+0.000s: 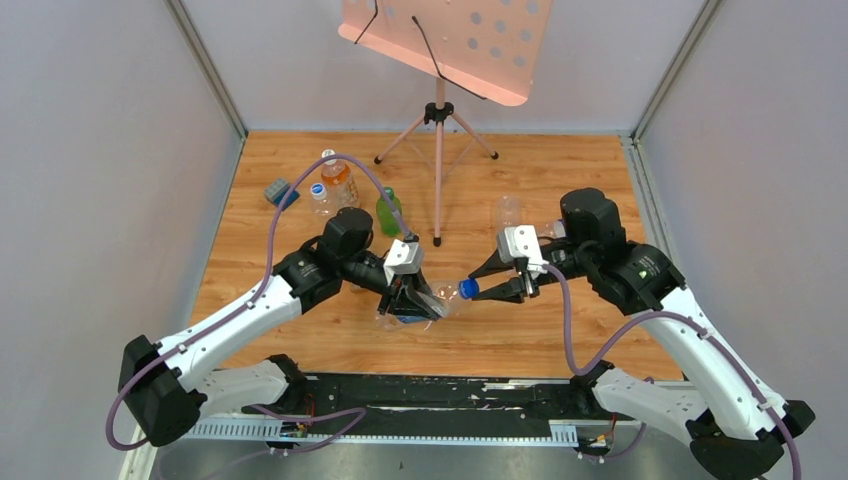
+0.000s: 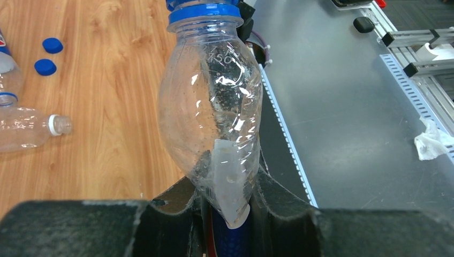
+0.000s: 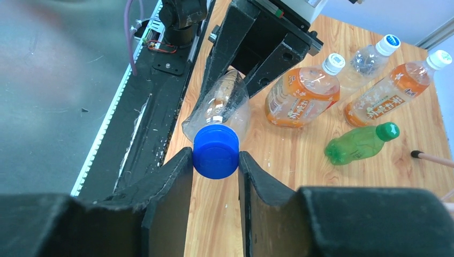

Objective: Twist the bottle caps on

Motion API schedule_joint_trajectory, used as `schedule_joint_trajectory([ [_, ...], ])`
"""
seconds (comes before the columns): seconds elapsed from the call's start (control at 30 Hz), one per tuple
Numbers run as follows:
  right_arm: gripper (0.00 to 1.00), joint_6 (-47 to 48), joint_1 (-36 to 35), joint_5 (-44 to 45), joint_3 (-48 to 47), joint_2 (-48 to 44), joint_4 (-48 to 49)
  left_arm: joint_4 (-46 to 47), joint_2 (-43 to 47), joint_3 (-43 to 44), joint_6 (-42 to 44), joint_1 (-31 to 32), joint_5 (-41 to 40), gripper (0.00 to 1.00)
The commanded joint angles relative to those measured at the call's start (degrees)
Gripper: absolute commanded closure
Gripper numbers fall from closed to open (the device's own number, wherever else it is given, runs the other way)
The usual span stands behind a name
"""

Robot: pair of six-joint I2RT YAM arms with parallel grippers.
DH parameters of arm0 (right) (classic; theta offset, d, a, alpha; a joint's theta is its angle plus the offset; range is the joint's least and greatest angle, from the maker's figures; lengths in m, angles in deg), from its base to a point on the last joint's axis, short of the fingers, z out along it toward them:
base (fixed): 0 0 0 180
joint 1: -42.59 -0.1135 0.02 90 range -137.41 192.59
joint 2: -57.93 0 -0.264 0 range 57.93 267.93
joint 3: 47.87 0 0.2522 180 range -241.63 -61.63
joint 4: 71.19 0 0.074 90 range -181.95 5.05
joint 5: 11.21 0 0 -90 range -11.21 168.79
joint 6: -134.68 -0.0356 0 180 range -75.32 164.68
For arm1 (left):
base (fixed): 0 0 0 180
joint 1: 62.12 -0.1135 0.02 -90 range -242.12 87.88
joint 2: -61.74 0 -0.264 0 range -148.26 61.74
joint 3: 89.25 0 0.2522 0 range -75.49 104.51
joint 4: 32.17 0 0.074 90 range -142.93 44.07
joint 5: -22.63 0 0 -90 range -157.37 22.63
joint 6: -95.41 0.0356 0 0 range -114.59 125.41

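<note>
My left gripper [image 1: 412, 300] is shut on the lower end of a clear plastic bottle [image 2: 209, 107], holding it above the table near the front edge with its neck pointing right. A blue bottle cap [image 3: 216, 152] sits on that neck. My right gripper [image 3: 216, 160] is shut on this cap, one finger pressed against each side; from above the cap [image 1: 467, 289] shows just left of the right fingertips. Two loose blue caps [image 2: 52, 45] lie on the wood beside an uncapped clear bottle [image 2: 27, 128].
Two orange-labelled bottles [image 3: 302, 96], a clear capped bottle [image 3: 369, 59] and a green bottle [image 3: 361, 143] stand on the wood behind the left arm. A blue-grey block [image 1: 281, 192] sits far left. A music stand's tripod [image 1: 437, 120] stands at the back centre.
</note>
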Motion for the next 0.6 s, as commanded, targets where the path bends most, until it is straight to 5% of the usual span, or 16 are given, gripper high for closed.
schedule_joint_trajectory([
  [0.0,0.74,-3.95,-0.43,0.74,-1.85,1.18,0.73,-0.04,0.67,3.36,1.61,-0.31,-0.56,1.00],
  [0.1,0.99,-12.17,-0.38,3.88,-1.72,3.07,0.82,0.45,2.20,3.20,2.21,-0.22,-8.54,1.00],
  [0.4,1.00,-66.46,1.44,18.08,-0.36,9.07,0.65,11.08,9.05,-4.23,12.35,9.48,-43.36,1.00],
  [0.57,1.00,-76.26,3.30,14.75,0.74,9.13,1.98,18.12,10.16,-8.38,15.31,14.96,-51.29,1.00],
])
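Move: The blue cap is already between the right fingers on the neck of the bottle the left hand holds. From the left hand it is about 8 cm right, 1 cm ahead and 3 cm above. From the right hand, the green bottle is some 20 cm ahead, 16 left; the orange bottle 10 ahead, 21 left; a lying clear bottle 18 ahead, 11 right. These three lie roughly 12 to 19 cm below the right hand. Forward and down together, both hands travel about 5 cm while working against each other. The right keeps its pinch on the blue cap, its grip firming, and rolls some 70 degrees about its own finger line, clockwise looking left at the cap. The left keeps hold of the bottle, swinging its fingers forward and rolling it moderately the opposite way. ##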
